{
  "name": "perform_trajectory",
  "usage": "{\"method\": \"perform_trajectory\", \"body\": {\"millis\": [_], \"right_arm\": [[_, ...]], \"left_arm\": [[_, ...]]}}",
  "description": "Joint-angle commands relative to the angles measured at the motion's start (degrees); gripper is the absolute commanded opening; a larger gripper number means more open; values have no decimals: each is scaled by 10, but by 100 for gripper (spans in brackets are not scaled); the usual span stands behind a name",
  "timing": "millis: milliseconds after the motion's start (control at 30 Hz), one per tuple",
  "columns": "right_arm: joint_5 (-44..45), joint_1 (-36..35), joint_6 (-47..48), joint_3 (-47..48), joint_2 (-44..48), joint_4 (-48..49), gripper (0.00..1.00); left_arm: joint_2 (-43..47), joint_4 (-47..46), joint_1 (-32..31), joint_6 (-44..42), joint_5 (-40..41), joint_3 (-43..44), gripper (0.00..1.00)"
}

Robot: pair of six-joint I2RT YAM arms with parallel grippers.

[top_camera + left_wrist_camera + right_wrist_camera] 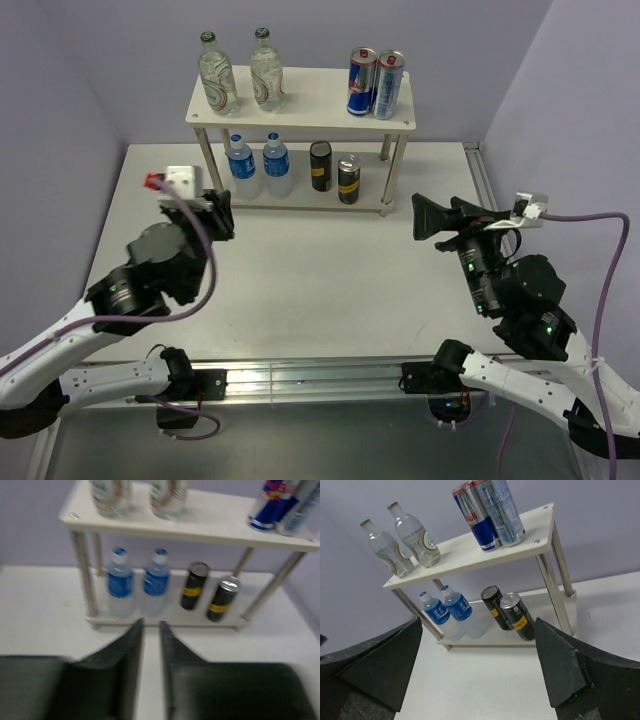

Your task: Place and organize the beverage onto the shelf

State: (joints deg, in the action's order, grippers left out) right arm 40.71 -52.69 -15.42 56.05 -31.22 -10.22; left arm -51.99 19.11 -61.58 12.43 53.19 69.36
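Observation:
The shelf stands at the back of the table with the beverage on it. Two clear green-capped bottles are on the left of its top board. On the lower board stand two blue-labelled water bottles and two short dark cans. My left gripper hovers just in front of the shelf's left end, partly open with nothing between its fingers. My right gripper stands open and holds nothing, a little in front of the shelf's right end.
Two tall blue-and-silver cans stand on the right of the top board. Purple walls close in the back and sides. A metal rail runs along the near edge by the arm bases.

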Motion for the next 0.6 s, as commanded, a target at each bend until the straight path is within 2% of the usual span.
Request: {"method": "perform_trajectory", "body": {"millis": [0, 33, 100, 267, 467, 567], "right_arm": [[0, -4, 33, 36, -22, -84, 100], [8, -3, 36, 35, -23, -87, 100], [15, -4, 38, 23, -17, -87, 100], [9, -3, 50, 1, 5, -64, 100], [25, -3, 58, -10, 12, -51, 100], [28, -4, 57, -15, 10, -46, 100]], "left_arm": [[35, -51, 1, -94, 74, -31, 52], [39, -62, 2, -95, 83, -41, 99], [46, -75, 7, -90, 91, -66, 99], [45, -88, 42, -73, 46, -99, 99], [40, -77, 82, -47, -16, -100, 99], [41, -74, 86, -46, -10, -99, 99]]}}
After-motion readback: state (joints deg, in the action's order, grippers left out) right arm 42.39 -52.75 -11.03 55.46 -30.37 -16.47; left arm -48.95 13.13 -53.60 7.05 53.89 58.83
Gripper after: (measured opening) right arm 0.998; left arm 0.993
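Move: The silver-topped black can, already standing on the lower shelf, is about 26 cm ahead of the right hand, 10 cm to its left and 30 cm below. From the left hand the same can is roughly 22 cm ahead, 18 cm right and 28 cm below. The other black can stands some 6 cm left of that can and 3 cm farther out; the nearer water bottle is about 14 cm left of it and 2 cm farther out. Touching nothing, the empty left hand swings about 4 cm left in front of the shelf, rising slightly, then sinks some 6 cm while easing forward; its nearly shut fingers spring wide open and it turns roughly 10 degrees counter-clockwise. The right hand, still wide open, settles nearly 3 cm down and rolls its left side down about 10 degrees. ##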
